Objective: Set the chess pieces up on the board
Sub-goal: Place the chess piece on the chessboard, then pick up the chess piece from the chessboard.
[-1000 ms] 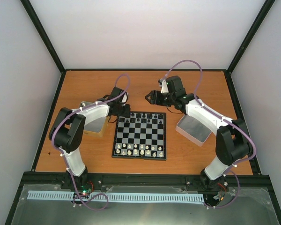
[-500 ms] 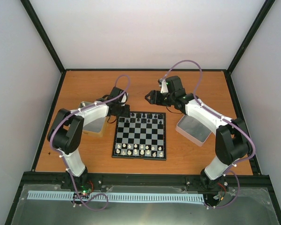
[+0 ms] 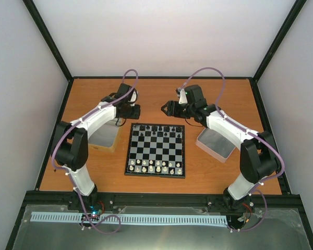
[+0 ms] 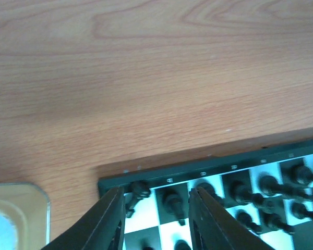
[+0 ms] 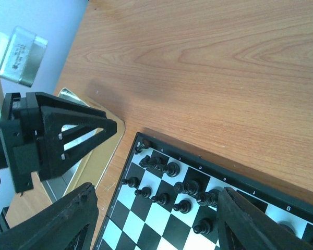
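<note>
The board [image 3: 155, 151] lies mid-table. Black pieces [image 3: 157, 128] fill its far rows and whitish pieces [image 3: 155, 166] its near rows. My left gripper [image 3: 135, 111] hovers open and empty just beyond the board's far left corner. In the left wrist view its fingers [image 4: 112, 219] frame that corner, where a black piece [image 4: 139, 189] sits on the corner square beside others [image 4: 172, 200]. My right gripper [image 3: 166, 108] hangs open and empty above the table beyond the board's far edge. Its view shows the black rows [image 5: 180, 187] and my left gripper [image 5: 60, 140].
A shallow metal tray [image 3: 105, 138] sits left of the board, under my left arm; it also shows in the left wrist view [image 4: 18, 208] and the right wrist view [image 5: 91, 156]. A second tray [image 3: 215, 144] sits right of the board.
My left gripper has drawn back from the board's far left corner, moving away and slightly left. The right arm has not moved.
</note>
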{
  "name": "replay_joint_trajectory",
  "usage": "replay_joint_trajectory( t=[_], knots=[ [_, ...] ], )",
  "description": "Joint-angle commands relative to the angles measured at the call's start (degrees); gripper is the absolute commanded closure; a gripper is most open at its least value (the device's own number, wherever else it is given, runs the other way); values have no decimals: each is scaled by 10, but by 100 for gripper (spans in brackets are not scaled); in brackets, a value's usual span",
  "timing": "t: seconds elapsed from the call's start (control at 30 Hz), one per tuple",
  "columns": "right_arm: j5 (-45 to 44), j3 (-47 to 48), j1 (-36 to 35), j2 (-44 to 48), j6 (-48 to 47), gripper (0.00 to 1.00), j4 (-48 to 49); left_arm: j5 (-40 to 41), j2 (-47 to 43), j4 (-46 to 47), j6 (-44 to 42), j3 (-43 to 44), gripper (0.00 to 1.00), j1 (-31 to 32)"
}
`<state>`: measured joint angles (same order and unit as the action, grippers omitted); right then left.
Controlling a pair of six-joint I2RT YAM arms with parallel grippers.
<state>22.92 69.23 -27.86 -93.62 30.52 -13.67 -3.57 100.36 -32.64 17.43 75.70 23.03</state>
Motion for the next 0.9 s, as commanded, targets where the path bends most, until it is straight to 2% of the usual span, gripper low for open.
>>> replay_joint_trajectory(
  t=[0.0, 0.37, 0.87],
  knots=[
    [1, -11, -2, 15, 7, 38, 13, -19, 36, -69, -23, 34, 66, -16],
    [9, -9, -10, 9, 10, 38, 16, -76, 76, -78, -29, 45, 65, -22],
    [12, -1, -17, 1, 11, 39, 16, -40, 122, -78, -24, 73, 70, -22]
  ],
)
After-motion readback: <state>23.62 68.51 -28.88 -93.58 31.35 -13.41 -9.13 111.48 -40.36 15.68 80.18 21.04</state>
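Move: The tilted black piece in the board's far left corner is the left hand's target, about 9 cm below it and 1 cm nearer the base, neither left nor right. Another black piece stands beside it, some 3 cm to its right, and a pawn about 3 cm nearer the base than it. The left tray's middle is roughly 14 cm left of the hand and 5 cm back. From the right hand, the corner piece lies about 16 cm left, 1 cm ahead and 16 cm below. Downward goes the left hand, sinking about 6.5 cm onto the tilted corner piece, and drawing back slightly early on. The wrist tips some 15 degrees so the fingers point more steeply down. They stay partly open and come down on either side of the piece's wide end, without closing on it. ##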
